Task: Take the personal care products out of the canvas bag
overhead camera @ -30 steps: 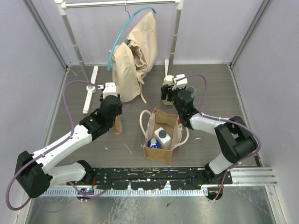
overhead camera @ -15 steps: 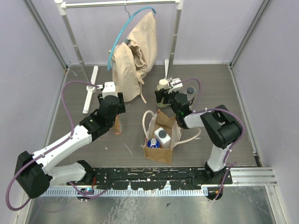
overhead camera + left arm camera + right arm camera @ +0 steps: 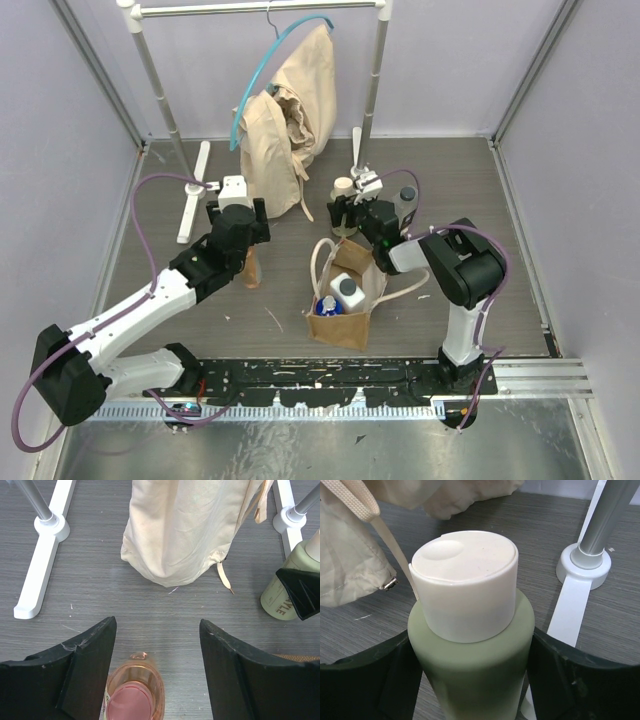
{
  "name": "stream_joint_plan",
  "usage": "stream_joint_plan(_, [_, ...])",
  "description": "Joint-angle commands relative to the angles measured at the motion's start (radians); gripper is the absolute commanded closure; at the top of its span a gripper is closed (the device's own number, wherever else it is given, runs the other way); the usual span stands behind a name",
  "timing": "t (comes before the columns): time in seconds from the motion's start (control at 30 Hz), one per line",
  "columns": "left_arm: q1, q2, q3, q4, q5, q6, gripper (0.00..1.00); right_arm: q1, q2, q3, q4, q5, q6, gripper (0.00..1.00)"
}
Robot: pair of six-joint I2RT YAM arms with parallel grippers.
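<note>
The canvas bag point(image 3: 343, 318) stands open at the table's middle. A white bottle point(image 3: 347, 290) and a blue-and-white bottle point(image 3: 326, 307) sit inside it. My right gripper point(image 3: 346, 208) is behind the bag, open around the olive-green bottle point(image 3: 343, 192) with a cream cap point(image 3: 465, 580); the fingers are on either side of it. It also shows in the left wrist view point(image 3: 287, 587). My left gripper point(image 3: 157, 622) is open over the upright amber bottle with a pink cap point(image 3: 131, 697), which stands left of the bag point(image 3: 250, 270). A clear bottle with a dark cap point(image 3: 405, 200) stands right of the right gripper.
A garment rack with white feet point(image 3: 192, 190) and a pole base point(image 3: 583, 562) stands at the back. A beige garment point(image 3: 285, 130) hangs from it down to the table, close to both grippers. A black rail point(image 3: 330, 375) runs along the near edge.
My right gripper has moved left with the olive-green bottle, toward the hanging garment. My left gripper has stayed about the amber bottle, barely shifting.
</note>
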Motion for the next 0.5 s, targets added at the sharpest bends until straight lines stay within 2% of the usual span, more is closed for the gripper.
stream_joint_plan(0.0, [0.003, -0.026, -0.018, 0.013, -0.025, 0.009, 0.24, 0.000, -0.067, 0.018, 0.099, 0.006, -0.030, 0.19])
stream_joint_plan(0.1, [0.003, -0.034, -0.014, 0.005, -0.021, 0.010, 0.20, 0.001, -0.127, -0.017, 0.086, 0.020, -0.052, 0.03])
stream_joint_plan(0.17, [0.002, -0.043, -0.006, -0.007, -0.013, 0.011, 0.14, 0.002, -0.205, -0.044, 0.083, 0.030, -0.062, 0.00])
stream_joint_plan(0.2, [0.001, -0.051, 0.002, -0.018, -0.002, 0.013, 0.07, 0.002, -0.245, -0.048, 0.060, 0.040, -0.058, 0.00])
stream_joint_plan(0.27, [0.001, -0.066, 0.014, -0.032, 0.028, 0.023, 0.00, 0.004, -0.331, 0.000, -0.112, 0.057, -0.043, 0.00])
stream_joint_plan(0.47, [-0.048, -0.082, 0.109, -0.121, -0.017, 0.054, 0.01, 0.091, -0.605, 0.089, -0.503, 0.157, -0.111, 0.00])
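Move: The green bottle is upright between my right fingers, its middle about level with them. From that hand the clear bottle stands some 13 cm right and 2 cm farther out, the canvas bag sits about 16 cm straight back, and the rack foot lies roughly 12 cm ahead and 4 cm right. The pink-capped bottle's middle is about 10 cm below my left hand, 4 cm back and 2 cm to its left. I open my right fingers wide to let go of the green bottle, then lift that hand faster and faster, about 14 cm up and slightly back, clearing its white cap while the fingertips tip up some 10 degrees. My left hand, already clear of the pink-capped bottle, spreads fully and just starts to rise and ease back. ##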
